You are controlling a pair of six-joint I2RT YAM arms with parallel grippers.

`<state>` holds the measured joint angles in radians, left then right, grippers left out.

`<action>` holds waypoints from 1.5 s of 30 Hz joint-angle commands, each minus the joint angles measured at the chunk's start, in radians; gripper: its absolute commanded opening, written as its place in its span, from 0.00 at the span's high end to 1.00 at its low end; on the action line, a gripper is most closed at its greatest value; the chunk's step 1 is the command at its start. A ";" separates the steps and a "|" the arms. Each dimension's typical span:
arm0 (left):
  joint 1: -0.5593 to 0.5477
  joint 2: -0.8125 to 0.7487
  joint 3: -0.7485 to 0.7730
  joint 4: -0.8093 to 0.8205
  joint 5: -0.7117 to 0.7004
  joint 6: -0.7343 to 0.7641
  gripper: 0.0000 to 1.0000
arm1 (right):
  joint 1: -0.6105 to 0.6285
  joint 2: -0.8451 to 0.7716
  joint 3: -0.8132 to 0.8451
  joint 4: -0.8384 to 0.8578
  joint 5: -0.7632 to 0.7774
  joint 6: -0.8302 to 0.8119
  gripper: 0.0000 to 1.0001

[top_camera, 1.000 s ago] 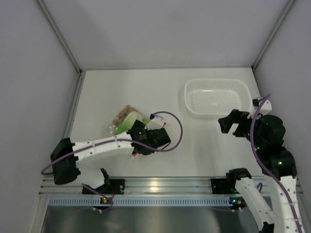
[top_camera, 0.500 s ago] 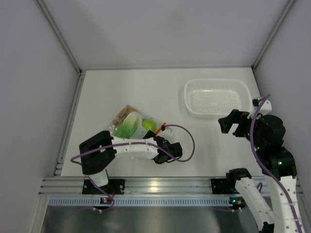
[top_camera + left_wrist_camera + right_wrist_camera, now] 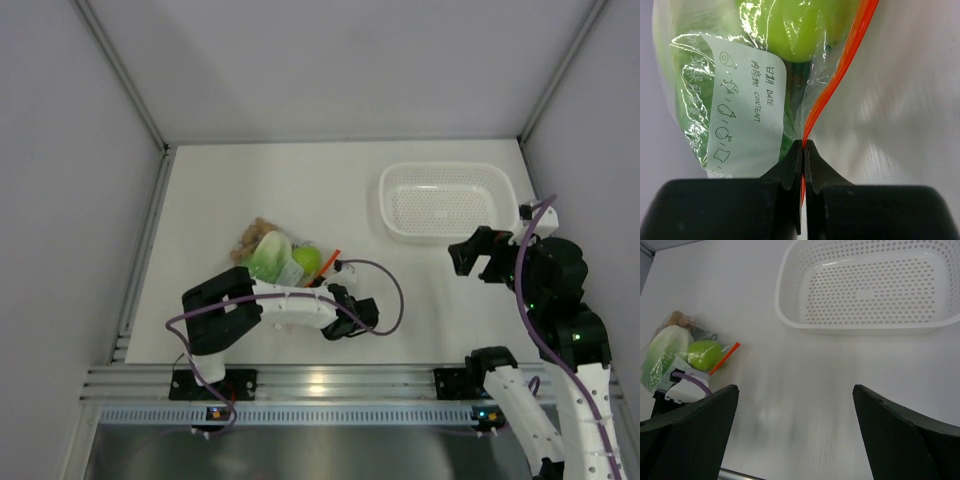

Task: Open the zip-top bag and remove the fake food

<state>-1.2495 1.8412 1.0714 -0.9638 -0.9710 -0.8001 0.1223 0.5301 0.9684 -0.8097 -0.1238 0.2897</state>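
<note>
The zip-top bag (image 3: 266, 268) lies on the white table, left of centre, with its orange-red zip strip (image 3: 331, 261) along the right edge. Through the clear plastic I see the fake food: a lime-green fruit (image 3: 307, 261), leafy lettuce (image 3: 267, 252) and a brown ball cluster (image 3: 255, 231). My left gripper (image 3: 330, 291) reaches in from the near side. In the left wrist view this gripper (image 3: 804, 145) is shut on the zip strip (image 3: 836, 79), beside the bag's printed label (image 3: 747, 107). My right gripper (image 3: 478, 256) hangs open above the table at the right; its wrist view (image 3: 795, 405) shows nothing between the fingers.
A white perforated basket (image 3: 384, 196) stands at the back right, and its rim (image 3: 855, 328) fills the top of the right wrist view. White walls enclose the table on three sides. An aluminium rail (image 3: 320, 382) runs along the near edge.
My left arm has come down at the near right side of the bag, and its gripper has gone from open to shut on the zip strip. The right arm has not moved.
</note>
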 commanded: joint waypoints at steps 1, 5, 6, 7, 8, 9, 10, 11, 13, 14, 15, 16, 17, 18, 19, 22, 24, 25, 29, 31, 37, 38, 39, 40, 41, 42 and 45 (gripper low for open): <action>0.004 -0.065 0.056 0.008 -0.044 -0.024 1.00 | 0.005 -0.012 -0.005 0.033 -0.011 -0.006 0.01; 0.009 -0.166 0.111 0.010 -0.014 -0.007 1.00 | 0.005 -0.010 -0.007 0.035 -0.016 -0.003 0.01; 0.013 -0.187 0.140 0.008 0.006 -0.005 1.00 | 0.005 -0.009 -0.010 0.038 -0.023 0.000 0.00; 0.018 -0.207 0.154 0.011 0.014 -0.007 1.00 | 0.004 -0.007 -0.011 0.040 -0.028 0.003 0.01; 0.021 -0.247 0.172 0.010 0.021 -0.005 1.00 | 0.005 -0.008 -0.013 0.044 -0.034 0.005 0.01; 0.028 -0.266 0.203 0.011 0.028 -0.008 1.00 | 0.005 -0.009 -0.020 0.053 -0.040 0.008 0.01; 0.033 -0.287 0.220 0.011 0.037 -0.013 1.00 | 0.005 -0.010 -0.023 0.060 -0.056 0.017 0.00; 0.038 -0.319 0.235 0.010 0.038 -0.016 1.00 | 0.005 -0.012 -0.026 0.063 -0.062 0.022 0.01; 0.054 -0.353 0.275 0.011 0.043 -0.027 1.00 | 0.005 -0.010 -0.037 0.081 -0.097 0.032 0.01; 0.061 -0.367 0.286 0.010 0.046 -0.042 1.00 | 0.004 -0.010 -0.042 0.090 -0.112 0.037 0.01; 0.076 -0.402 0.298 0.011 0.052 -0.051 1.00 | 0.004 -0.012 -0.056 0.099 -0.135 0.037 0.00; 0.085 -0.419 0.318 0.013 0.063 -0.072 1.00 | 0.005 -0.012 -0.065 0.125 -0.202 0.031 0.00; 0.110 -0.436 0.332 0.014 0.080 -0.086 1.00 | 0.005 -0.013 -0.074 0.148 -0.250 0.026 0.01; 0.120 -0.469 0.341 0.014 0.087 -0.100 1.00 | 0.005 -0.015 -0.104 0.170 -0.348 0.028 0.00; 0.130 -0.487 0.351 0.016 0.081 -0.115 1.00 | 0.005 -0.021 -0.121 0.202 -0.394 0.034 0.01; 0.153 -0.546 0.374 0.016 0.064 -0.227 1.00 | 0.007 -0.022 -0.178 0.322 -0.557 0.066 0.01; 0.157 -0.576 0.372 0.019 0.057 -0.293 1.00 | 0.016 -0.015 -0.200 0.382 -0.620 0.083 0.00; 0.159 -0.598 0.371 0.017 0.054 -0.362 1.00 | 0.022 -0.007 -0.201 0.392 -0.629 0.077 0.00; 0.159 -0.652 0.335 0.034 0.080 -0.548 1.00 | 0.155 0.050 -0.154 0.353 -0.551 0.011 0.01; 0.157 -0.677 0.294 0.089 0.113 -0.624 1.00 | 0.236 0.071 -0.137 0.336 -0.438 -0.015 0.02; 0.159 -0.755 0.177 0.253 0.157 -0.766 1.00 | 0.534 0.154 -0.123 0.374 -0.160 -0.020 0.06; 0.159 -0.761 0.165 0.261 0.153 -0.796 1.00 | 0.587 0.157 -0.134 0.392 -0.137 -0.012 0.07; 0.159 -0.770 0.151 0.269 0.153 -0.827 1.00 | 0.608 0.160 -0.143 0.412 -0.098 0.002 0.07; 0.159 -0.777 0.118 0.276 0.152 -0.893 1.00 | 0.626 0.159 -0.154 0.475 -0.082 0.011 0.12; 0.157 -0.781 0.099 0.299 0.149 -0.925 1.00 | 0.660 0.156 -0.186 0.512 -0.073 0.020 0.13; 0.159 -0.792 0.079 0.312 0.149 -0.953 1.00 | 0.674 0.151 -0.206 0.562 -0.074 0.038 0.14; 0.159 -0.806 0.018 0.330 0.160 -1.079 1.00 | 0.724 0.127 -0.292 0.759 -0.054 0.051 0.22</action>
<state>-1.0927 1.0687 1.1194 -0.7528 -0.8051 -1.6970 0.7982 0.6796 0.7280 -0.2893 -0.2493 0.3183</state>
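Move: The left fingers already pinch the red zip about midway; the middle of the zip-top bag lies some 6 cm to that hand's left and 3 cm ahead, at about its height. The green fruit sits about 5 cm straight ahead, the leafy green about 6 cm ahead and 8 to the left. From the empty right hand, the zip's middle is roughly 31 cm left, level fore and aft, and 23 cm below; the white basket is 17 cm ahead, 2 left, 22 below. Upward, quickly, the left hand carries the pinched zip some 25 cm, rolling about 100 degrees so its left side drops and swinging a little counter-clockwise, then sinks slightly. The right hand sweeps about 18 cm left and slightly back towards the raised bag, turning some 45 degrees counter-clockwise; its fingers just begin to narrow, short of touching the bag. ##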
